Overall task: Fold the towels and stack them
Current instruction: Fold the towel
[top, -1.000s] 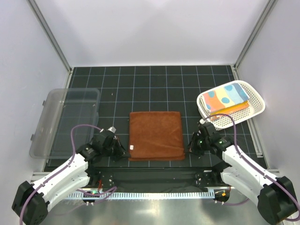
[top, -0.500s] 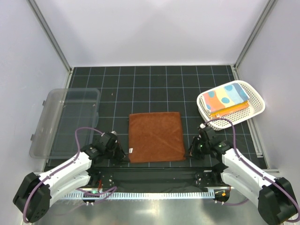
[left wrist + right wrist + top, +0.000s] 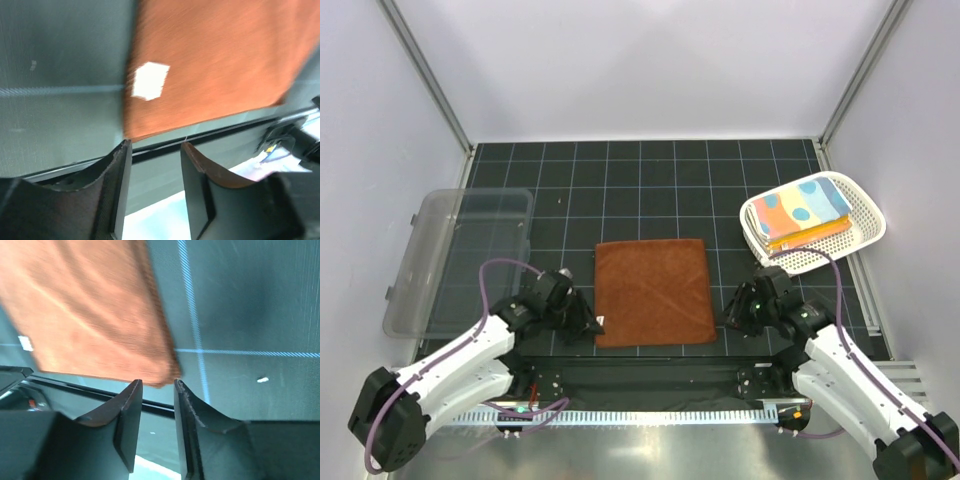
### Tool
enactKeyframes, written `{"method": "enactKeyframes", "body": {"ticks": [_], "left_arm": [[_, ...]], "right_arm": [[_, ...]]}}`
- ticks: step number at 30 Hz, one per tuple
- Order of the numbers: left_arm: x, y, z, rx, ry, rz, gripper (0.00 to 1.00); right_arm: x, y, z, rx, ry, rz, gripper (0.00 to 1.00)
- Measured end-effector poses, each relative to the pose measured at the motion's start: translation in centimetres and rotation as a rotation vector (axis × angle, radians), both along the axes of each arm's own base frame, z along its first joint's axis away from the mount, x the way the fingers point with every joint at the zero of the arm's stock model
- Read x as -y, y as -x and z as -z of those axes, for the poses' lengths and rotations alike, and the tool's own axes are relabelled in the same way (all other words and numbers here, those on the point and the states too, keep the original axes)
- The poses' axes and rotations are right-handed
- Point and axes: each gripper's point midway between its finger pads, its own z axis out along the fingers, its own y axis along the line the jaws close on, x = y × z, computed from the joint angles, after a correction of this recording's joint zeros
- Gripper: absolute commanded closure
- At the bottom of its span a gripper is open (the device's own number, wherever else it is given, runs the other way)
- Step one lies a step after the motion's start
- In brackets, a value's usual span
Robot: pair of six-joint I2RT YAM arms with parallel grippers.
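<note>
A rust-brown towel (image 3: 652,290) lies flat as a folded square in the middle of the black gridded mat. My left gripper (image 3: 588,322) sits low at its near-left corner, open, with nothing between the fingers. In the left wrist view the towel (image 3: 215,65) with its white tag (image 3: 149,80) ends just beyond my left gripper (image 3: 152,147). My right gripper (image 3: 728,318) is at the near-right corner, open by a narrow gap and empty. The towel corner (image 3: 85,310) lies just past my right gripper (image 3: 157,385). More folded towels (image 3: 805,208), blue-and-orange patterned over yellow-orange, sit in the basket.
The white perforated basket (image 3: 865,228) stands at the right, behind my right arm. A clear plastic bin (image 3: 460,260) lies at the left edge of the mat. The mat's near edge and the metal rail run just on the near side of both grippers.
Both grippers have gone from shut to open at the towel's near corners. The doubled near edge of the towel now lies flat on the mat.
</note>
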Motion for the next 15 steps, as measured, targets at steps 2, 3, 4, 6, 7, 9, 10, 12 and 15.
{"method": "enactKeyframes", "body": {"ticks": [2, 3, 4, 6, 7, 9, 10, 12, 15], "left_arm": [[0.3, -2.0, -2.4, 0.065, -0.028, -0.005, 0.50], [0.5, -3.2, -3.8, 0.106, -0.039, -0.011, 0.50], [0.8, -4.7, -5.5, 0.159, -0.052, -0.019, 0.50], [1.7, -7.6, -8.3, 0.252, -0.060, -0.032, 0.50], [2.0, -9.0, -9.2, 0.284, -0.070, -0.036, 0.51], [2.7, -11.3, -10.2, 0.332, -0.092, -0.041, 0.51], [2.9, -12.6, -10.0, 0.343, -0.117, -0.038, 0.52], [3.2, -14.9, -9.0, 0.341, -0.173, -0.031, 0.53], [3.3, -18.1, -6.1, 0.294, -0.251, -0.016, 0.54]], "right_arm": [[-0.3, -0.8, -1.5, 0.031, -0.012, 0.007, 0.62], [-0.6, -1.4, -2.3, 0.047, -0.024, 0.006, 0.65], [-1.1, -2.0, -2.9, 0.061, -0.039, 0.003, 0.66], [-2.1, -3.0, -3.2, 0.059, -0.067, -0.012, 0.67], [-2.6, -3.4, -3.1, 0.055, -0.080, -0.020, 0.66], [-3.2, -3.6, -2.3, 0.023, -0.091, -0.038, 0.67], [-3.4, -3.6, -1.8, 0.010, -0.096, -0.046, 0.67], [-3.6, -3.0, -0.6, -0.014, -0.105, -0.060, 0.67], [-3.3, -1.8, 1.1, -0.044, -0.105, -0.070, 0.67]]}}
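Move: The brown towel's far-left corner lies about 21 cm straight ahead of the left hand and 4 cm below it; its white tag is only 2 cm ahead and 1 cm to the right. The clear bin stands some 15 cm ahead and 33 cm left. From the right hand, the towel's near-right corner is about 3 cm back, 2 cm left and 4 cm down, and the white basket some 22 cm ahead and 20 cm right. Along the brown towel's left edge the left hand sweeps forward about 18 cm, drifting slightly right, rising some 10 cm and then sinking 4 towards the far-left corner, its fingertips swinging some 20 degrees forward, fingers staying half open. The right hand, part-open, hops up, forward and left over the near-right part, then eases back while sinking about 4 cm. ##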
